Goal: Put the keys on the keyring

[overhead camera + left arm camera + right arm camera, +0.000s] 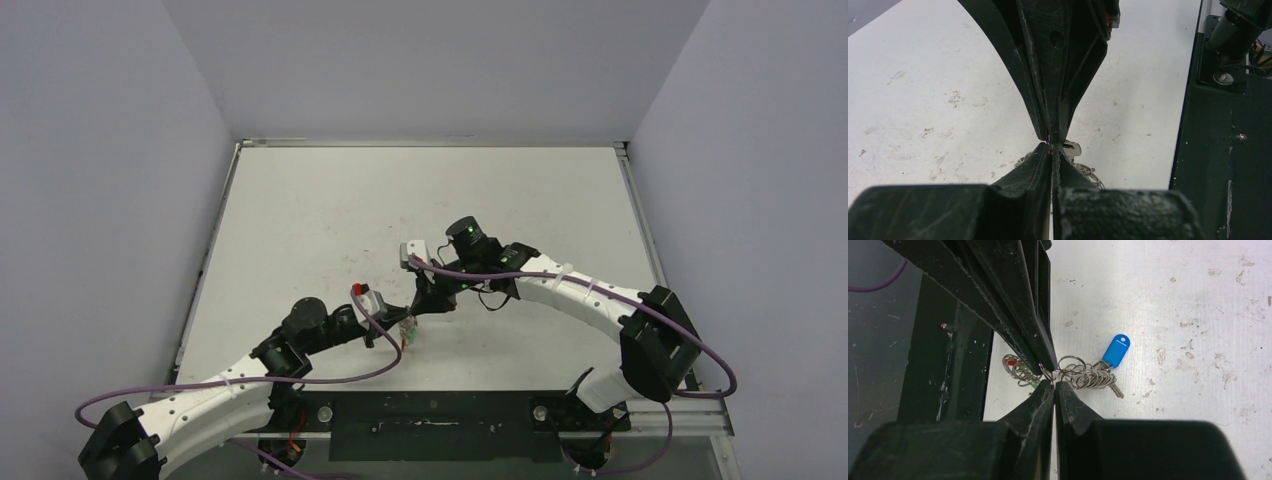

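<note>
The keyring (1079,374), a silvery coil with a red bit at its left end, hangs just above the white table. A key with a blue head (1117,350) and a silver shaft lies against the coil; a sliver of green (1035,385) shows under it. My right gripper (1054,384) is shut on a loop of the coil. My left gripper (1052,150) meets it tip to tip and is shut on a thin silvery ring of the keyring. From above, left gripper (398,326) and right gripper (420,308) touch over the bundle (408,336).
A black base plate (430,425) runs along the table's near edge, close to the bundle. A thin black wire loop (490,300) hangs beside the right arm. Grey walls enclose the table (330,200) on three sides.
</note>
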Controlling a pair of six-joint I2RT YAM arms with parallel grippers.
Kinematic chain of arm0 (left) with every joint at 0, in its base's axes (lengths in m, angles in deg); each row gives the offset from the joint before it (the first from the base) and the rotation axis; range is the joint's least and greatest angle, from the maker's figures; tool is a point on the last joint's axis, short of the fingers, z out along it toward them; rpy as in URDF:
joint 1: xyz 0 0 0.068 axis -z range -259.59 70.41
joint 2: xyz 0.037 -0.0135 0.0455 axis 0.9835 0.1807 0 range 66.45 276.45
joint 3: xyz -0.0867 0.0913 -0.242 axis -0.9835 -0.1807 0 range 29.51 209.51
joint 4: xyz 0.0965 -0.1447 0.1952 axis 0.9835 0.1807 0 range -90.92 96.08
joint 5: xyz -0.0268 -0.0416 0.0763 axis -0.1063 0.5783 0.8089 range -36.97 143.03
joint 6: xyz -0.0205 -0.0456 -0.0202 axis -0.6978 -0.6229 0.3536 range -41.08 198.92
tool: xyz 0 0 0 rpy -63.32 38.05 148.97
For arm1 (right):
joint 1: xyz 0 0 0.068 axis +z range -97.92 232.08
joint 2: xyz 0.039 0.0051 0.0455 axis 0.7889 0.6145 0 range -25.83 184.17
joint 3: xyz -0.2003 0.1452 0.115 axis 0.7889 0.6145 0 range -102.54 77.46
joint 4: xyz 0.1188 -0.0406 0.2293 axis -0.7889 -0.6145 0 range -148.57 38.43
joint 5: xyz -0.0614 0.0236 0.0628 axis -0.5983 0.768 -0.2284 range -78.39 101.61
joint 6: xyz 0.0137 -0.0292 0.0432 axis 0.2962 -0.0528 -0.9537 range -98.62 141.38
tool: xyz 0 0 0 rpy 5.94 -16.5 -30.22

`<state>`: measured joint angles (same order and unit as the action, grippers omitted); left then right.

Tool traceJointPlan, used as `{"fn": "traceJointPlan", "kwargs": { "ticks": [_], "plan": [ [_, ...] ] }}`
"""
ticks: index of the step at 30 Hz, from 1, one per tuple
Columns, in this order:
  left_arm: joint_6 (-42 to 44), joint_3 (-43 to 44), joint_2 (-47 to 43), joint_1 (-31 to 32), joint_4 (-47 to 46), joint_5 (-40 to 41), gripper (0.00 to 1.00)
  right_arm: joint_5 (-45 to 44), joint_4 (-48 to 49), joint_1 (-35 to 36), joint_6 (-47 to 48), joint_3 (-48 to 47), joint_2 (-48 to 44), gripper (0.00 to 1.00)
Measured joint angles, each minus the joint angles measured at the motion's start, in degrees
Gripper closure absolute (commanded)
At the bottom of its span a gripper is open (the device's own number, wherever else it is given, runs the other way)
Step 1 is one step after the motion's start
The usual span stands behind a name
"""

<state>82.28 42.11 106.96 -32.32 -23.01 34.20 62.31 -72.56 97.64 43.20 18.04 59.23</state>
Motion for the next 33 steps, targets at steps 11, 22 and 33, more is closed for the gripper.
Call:
{"fn": "traceJointPlan", "kwargs": {
  "ticks": [11,22,33],
  "plan": [
    [-1.0,-1.1,-0.3,0.0,-1.0,0.2,1.00,0.6,12.2,-0.5,-2.5,7.4,0.0,0.71],
    [-1.2,-1.4,-1.1,0.0,-2.2,0.2,1.00,-3.0,14.1,-0.6,-2.8,9.6,-4.3,0.50],
    [-1.7,-2.6,-3.2,0.0,-5.0,0.2,1.00,-7.4,14.1,-1.7,-0.8,13.3,-16.5,0.28]
  ]
}}
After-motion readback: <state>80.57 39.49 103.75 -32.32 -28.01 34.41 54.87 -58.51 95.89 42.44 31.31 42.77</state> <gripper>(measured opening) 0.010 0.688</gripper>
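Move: The two fingertip pairs meet, about 1 cm apart. From the right hand the keyring's middle hangs roughly 2 cm back, level sideways and 4 cm below; from the left hand it is some 2 cm back, 1 cm to the right and 4 cm down. From the right hand, the green tag lies about 4 cm back and 6 cm below, level sideways, the red one about 6 cm back, 1 cm left and 6 cm below, and the blue tag some 2 cm ahead, 2 cm left and 6 cm below. Downward first, about 2 cm, the right hand opens its shut fingers and lets go of the small ring at the left fingertips; then it climbs some 5 cm and backs off to its right, away from the keyring, still opening wide and rolling about 15 degrees so its forward side lifts. The left fingers keep their pinch, late in the move lifting the bunch roughly 2 cm. ##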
